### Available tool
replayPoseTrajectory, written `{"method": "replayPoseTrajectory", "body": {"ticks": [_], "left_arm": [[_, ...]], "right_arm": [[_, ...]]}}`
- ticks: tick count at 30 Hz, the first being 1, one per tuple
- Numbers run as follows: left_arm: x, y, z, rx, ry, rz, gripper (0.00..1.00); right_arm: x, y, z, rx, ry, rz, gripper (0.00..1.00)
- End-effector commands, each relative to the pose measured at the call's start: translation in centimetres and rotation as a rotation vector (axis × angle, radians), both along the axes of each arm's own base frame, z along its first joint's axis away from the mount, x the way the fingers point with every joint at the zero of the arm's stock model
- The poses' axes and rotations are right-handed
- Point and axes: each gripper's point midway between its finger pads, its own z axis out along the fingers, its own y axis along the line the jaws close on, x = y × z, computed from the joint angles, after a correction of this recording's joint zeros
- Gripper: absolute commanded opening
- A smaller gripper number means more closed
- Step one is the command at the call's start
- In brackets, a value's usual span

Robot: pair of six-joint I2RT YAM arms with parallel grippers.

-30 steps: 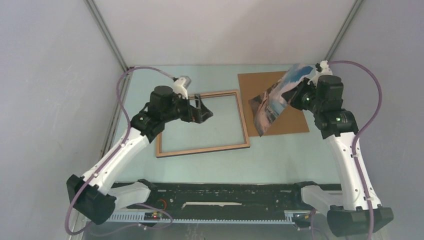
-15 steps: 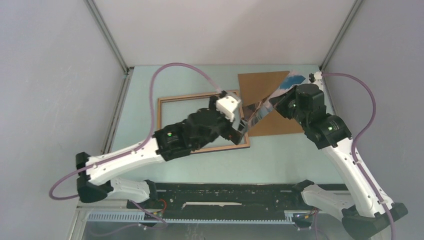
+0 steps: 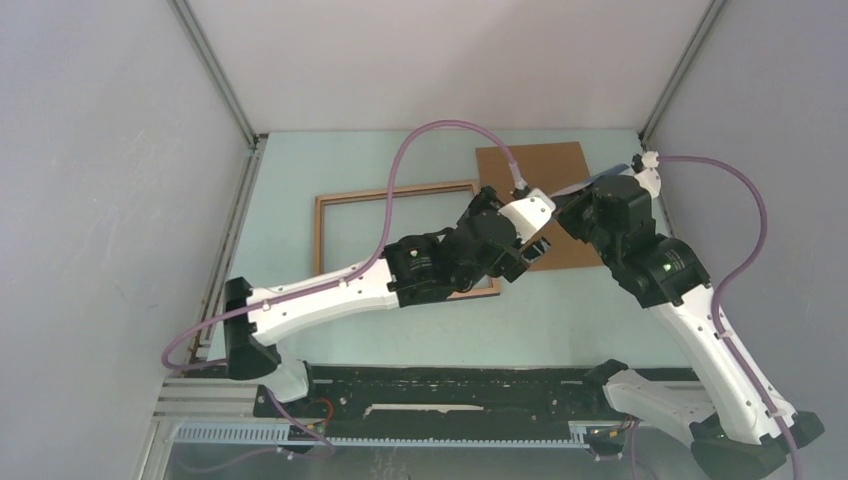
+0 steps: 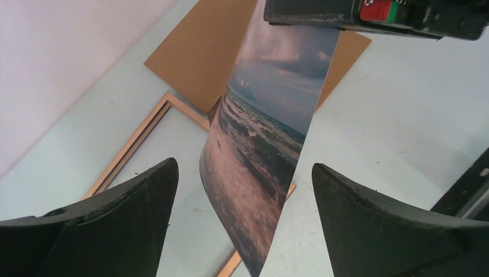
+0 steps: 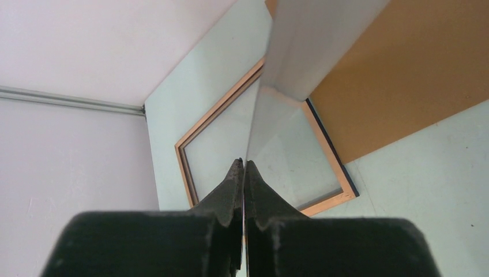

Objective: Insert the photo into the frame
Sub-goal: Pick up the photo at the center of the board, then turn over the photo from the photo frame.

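Observation:
The photo [image 4: 262, 144] hangs in the air, curved, its sea print facing my left wrist camera. From above the photo [image 3: 608, 173] shows only as a thin edge. My right gripper [image 5: 243, 164] is shut on its top edge, and the white back [image 5: 311, 52] rises ahead of the fingers. My left gripper [image 4: 244, 167] is open, and the photo's lower part hangs between its fingers [image 4: 127, 213] without touching them. The frame [image 3: 322, 250] lies flat on the table, wood-brown face up, under and to the left of the photo. Seen from above, the left gripper [image 3: 532, 248] is over the frame's right rail.
A plain brown backing board [image 3: 530, 165] lies flat at the back right, beside the frame's right rail [image 5: 328, 156]. The left arm stretches diagonally over the frame. A purple cable [image 3: 440, 130] arcs above the table. Grey walls close in on both sides.
My left arm swung right from over the frame to the photo's lower end, jaws still open. My right arm shifted a little and turned the photo until it shows edge-on from above.

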Motion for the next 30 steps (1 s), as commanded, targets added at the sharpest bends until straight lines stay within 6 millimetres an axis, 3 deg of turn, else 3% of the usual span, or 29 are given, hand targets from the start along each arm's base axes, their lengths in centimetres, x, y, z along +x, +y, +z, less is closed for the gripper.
{"method": "replayPoseTrajectory", "body": {"ticks": [1, 5, 10, 17, 20, 23, 24, 25, 27, 30], "left_arm": [[0.7, -0.5, 1.0, 0.070, -0.059, -0.003, 0.93], [1.5, -1.2, 0.8, 0.106, -0.081, 0.026, 0.86], [2.2, -0.9, 0.7, 0.150, -0.117, 0.104, 0.69], [1.7, -0.7, 0.9, 0.173, -0.151, 0.148, 0.52], [1.5, -0.8, 0.7, 0.177, -0.145, 0.139, 0.40], [1.4, -0.6, 0.7, 0.177, -0.139, 0.141, 0.17], [1.4, -0.5, 0.8, 0.171, -0.137, 0.143, 0.14], [1.3, -0.4, 0.8, 0.167, -0.132, 0.142, 0.09], [1.0, -0.1, 1.2, 0.144, -0.119, 0.139, 0.02], [0.7, 1.0, 2.0, 0.102, -0.100, 0.131, 0.00]], "right_arm": [[-0.4, -0.9, 1.7, -0.029, -0.059, -0.019, 0.00], [-0.5, -0.5, 1.7, -0.023, -0.055, 0.000, 0.00], [-0.6, -0.6, 1.4, -0.036, -0.045, -0.010, 0.00], [-0.7, -1.3, 1.0, -0.066, -0.035, -0.046, 0.00], [-0.7, -1.2, 0.9, -0.070, -0.033, -0.041, 0.00], [-0.8, -1.1, 0.8, -0.065, -0.034, -0.033, 0.02], [-0.8, -1.0, 0.8, -0.065, -0.036, -0.028, 0.04], [-0.8, -1.0, 0.9, -0.070, -0.040, -0.023, 0.07], [-0.7, -1.3, 1.1, -0.107, -0.058, -0.018, 0.24], [-0.4, -3.4, 2.7, -0.221, -0.117, -0.011, 0.67]]}}
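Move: The photo stands edge-on in the right hand's shut fingers. Its middle is roughly 7 cm ahead of the open left hand, 8 cm to its right and a little above it, with its near edge reaching back between the left fingers. From the right hand, its middle is about 2 cm ahead, 1 cm to the right and slightly above. From the left hand, some 25 cm lower, the frame lies about 12 cm ahead and 20 cm left, the brown board about 21 cm ahead and 8 cm right. Closing from almost wide open to shut, the left fingers pinch the near edge of the photo, after the hand has sunk about 2 cm and eased forward and right under it, rolling its left side up by some 15 degrees. The right hand keeps its grip, drifting barely a centimetre, until the left has all but shut; then its fingers open about halfway and let go of the photo. ##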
